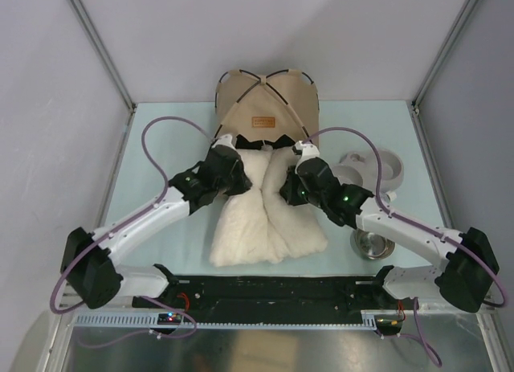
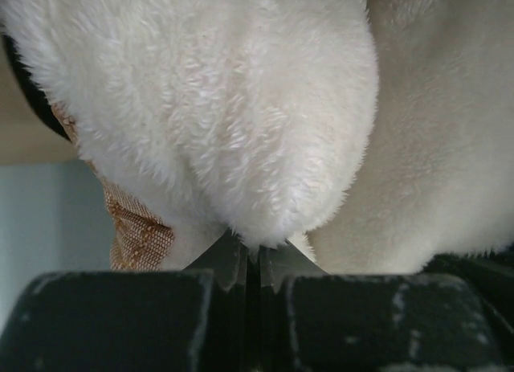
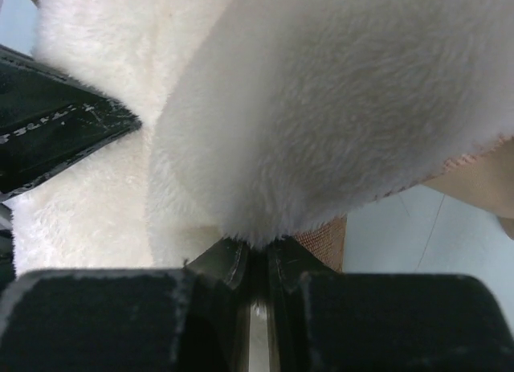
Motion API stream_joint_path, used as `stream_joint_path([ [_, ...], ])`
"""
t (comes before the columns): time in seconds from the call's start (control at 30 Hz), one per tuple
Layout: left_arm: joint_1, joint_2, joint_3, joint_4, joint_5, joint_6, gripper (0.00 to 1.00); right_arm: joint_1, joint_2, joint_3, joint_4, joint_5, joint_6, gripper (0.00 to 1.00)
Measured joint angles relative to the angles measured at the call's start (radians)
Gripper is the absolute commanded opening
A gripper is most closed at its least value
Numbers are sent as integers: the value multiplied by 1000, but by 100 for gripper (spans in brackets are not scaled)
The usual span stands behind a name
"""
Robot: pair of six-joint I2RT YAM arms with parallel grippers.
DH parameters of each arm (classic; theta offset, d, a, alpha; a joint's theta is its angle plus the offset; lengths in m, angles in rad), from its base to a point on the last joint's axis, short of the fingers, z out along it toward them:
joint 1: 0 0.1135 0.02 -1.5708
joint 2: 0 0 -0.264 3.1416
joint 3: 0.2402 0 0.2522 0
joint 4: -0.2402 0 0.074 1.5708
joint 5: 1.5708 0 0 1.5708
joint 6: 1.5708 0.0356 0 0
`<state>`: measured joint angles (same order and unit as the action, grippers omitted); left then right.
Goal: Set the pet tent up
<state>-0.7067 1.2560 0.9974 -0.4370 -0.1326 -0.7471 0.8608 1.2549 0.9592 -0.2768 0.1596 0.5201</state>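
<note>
The tan pet tent (image 1: 267,99) stands at the back of the table, with dark crossing poles and a brown label patch over its opening. In front of it lies the fluffy cream cushion (image 1: 265,219), its far edge bunched up at the tent's mouth. My left gripper (image 1: 227,143) is shut on the far left part of the cushion; in the left wrist view the jaws (image 2: 257,255) pinch a fold of fur (image 2: 241,107). My right gripper (image 1: 303,151) grips the far right part of the cushion, its jaws (image 3: 255,251) closed on fur (image 3: 321,107). Brown mesh backing (image 3: 325,235) shows beneath.
A grey double-ring bowl stand (image 1: 377,167) sits to the right of the tent, and a metal bowl (image 1: 371,245) lies near the right arm. A black rail (image 1: 265,292) runs along the near edge. Slanted frame posts rise at both back corners.
</note>
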Motion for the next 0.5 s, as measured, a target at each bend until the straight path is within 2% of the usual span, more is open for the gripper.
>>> stream_joint_path([
  [0.27,0,172,163,-41,-24,77,0,-12,99,12,27,0,-5,0],
  [0.5,6,249,263,-80,-98,129,0,-56,211,116,20,-2,-33,2],
])
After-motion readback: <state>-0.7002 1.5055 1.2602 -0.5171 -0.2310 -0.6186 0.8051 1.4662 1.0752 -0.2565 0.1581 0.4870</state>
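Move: The cushion is already pinched by both grippers, its middle about 7 cm back and 5 cm to the right of the left hand, some 8 cm lower. The tent's doorway lies about 9 cm ahead of the left hand, 5 cm right and 6 cm lower; from the right hand it is some 11 cm ahead and 6 cm left. From the right hand, the grey double bowl stands about 20 cm right and 5 cm ahead, down on the table. The cushion, still pinched at its far part by both closed grippers, is carried forward towards the tent's doorway. The left hand travels about 5 cm, almost level, easing slightly right and rolling its left side up some 10 degrees; the right hand first sinks about 3 cm, edging forward, then drives mostly forward at that lower height. Neither gripper opens. ##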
